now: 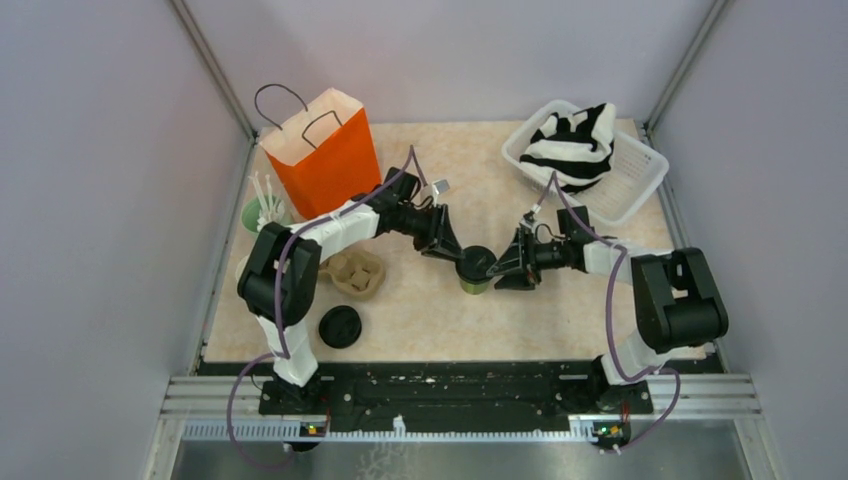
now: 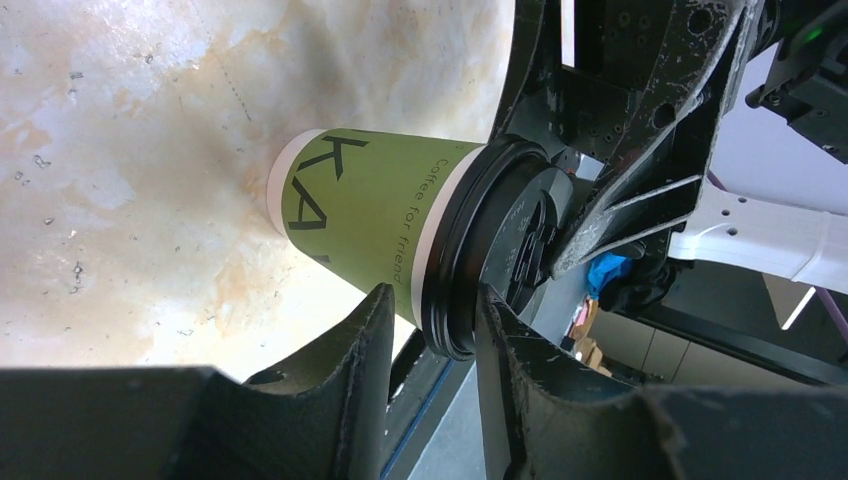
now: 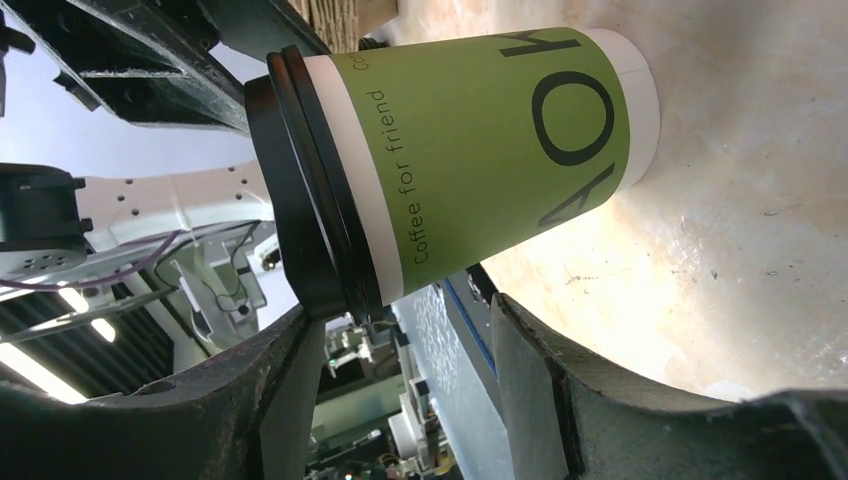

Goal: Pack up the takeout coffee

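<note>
The takeout coffee (image 1: 474, 272), a green cup with a black lid, stands upright on the table's middle between both grippers. My left gripper (image 1: 456, 256) reaches it from the left. In the left wrist view its jaws (image 2: 435, 312) are partly open and pinch the lid's rim, one finger on the lid's top, the other under the rim on the cup (image 2: 370, 210). My right gripper (image 1: 503, 268) faces the cup from the right. In the right wrist view it (image 3: 405, 322) is about half open at the cup's (image 3: 480, 150) lid end, one finger against the rim.
An orange paper bag (image 1: 325, 158) stands open at the back left. A pulp cup carrier (image 1: 355, 273) and a loose black lid (image 1: 340, 326) lie left of the cup. A green cup with stirrers (image 1: 262, 213) stands by the left wall. A white basket (image 1: 640, 185) with striped cloth sits back right.
</note>
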Robot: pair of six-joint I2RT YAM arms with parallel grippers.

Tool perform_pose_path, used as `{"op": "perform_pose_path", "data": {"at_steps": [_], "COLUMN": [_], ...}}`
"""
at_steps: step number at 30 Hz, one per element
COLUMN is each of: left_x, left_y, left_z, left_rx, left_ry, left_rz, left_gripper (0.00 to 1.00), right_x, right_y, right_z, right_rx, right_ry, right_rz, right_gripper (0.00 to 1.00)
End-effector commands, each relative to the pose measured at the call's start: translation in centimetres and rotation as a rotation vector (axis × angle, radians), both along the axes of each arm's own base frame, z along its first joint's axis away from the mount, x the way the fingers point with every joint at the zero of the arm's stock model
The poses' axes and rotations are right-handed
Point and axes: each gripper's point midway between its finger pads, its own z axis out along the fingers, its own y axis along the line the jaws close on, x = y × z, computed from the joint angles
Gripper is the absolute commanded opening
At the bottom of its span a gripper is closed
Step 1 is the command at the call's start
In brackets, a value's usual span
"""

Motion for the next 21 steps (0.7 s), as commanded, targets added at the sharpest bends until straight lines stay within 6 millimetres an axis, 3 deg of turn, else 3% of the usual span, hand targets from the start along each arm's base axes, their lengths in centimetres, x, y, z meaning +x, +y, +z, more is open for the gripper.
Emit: {"op": "perform_pose_path", "data": {"at_steps": [1,6,9,12,16,21], "left_x": [-4.1,-1.4,-0.2,0.5,1.0,1.9], "left_y": [6.0,3.7,1.9,0.8,0.3,-0.1], "left_z": [-10.2,-4.2,-0.1,2.4,2.6,1.1], "left_rx": [0.403,0.299,0.195,0.125,0.111,0.118], "left_ry": [0.146,0.058,0.013,-0.019,-0.024,-0.023], "left_rz": [0.045,0.033,0.021,0.011,0.003,0.002], "left_gripper": [0.41,0.47,0.56,0.68,0.8,0.83], "right_x": [0.5,2.6,3.3,3.5,3.1,3.1], "right_y": [-2.6,-2.2,-1.8,-1.3,-0.1,0.7], "right_z": [-6.3,-1.8,0.8,1.9,2.2,2.9], "right_rx": [-0.278,-0.259,-0.224,-0.199,-0.17,-0.136], "right_ry": [0.009,-0.078,-0.125,-0.142,-0.145,-0.161], "right_rz": [-0.085,-0.073,-0.065,-0.053,-0.026,-0.02], "right_gripper": [0.57,0.63,0.68,0.72,0.77,0.81]}}
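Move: The lidded coffee cup stands between the hands. Its middle is about 5 cm to the right of the left hand, 2 cm back and 4 cm below; from the right hand it is some 5 cm left, 2 cm ahead and 3 cm below. The cup carrier lies about 28 cm to the left of the left hand and 2 cm farther out; the spare black lid is 29 cm left and 13 cm nearer, both 7 to 9 cm below that hand. The cup's black lid, with an upper finger of each hand at its rim, is eased free as both grippers spread much wider. The left hand rises about 2 cm with a little forward drift; the right goes some 2.5 cm forward along the cup's right side while rising slightly. Both wrists tip their fingers down, by roughly 5 to 10 degrees. ##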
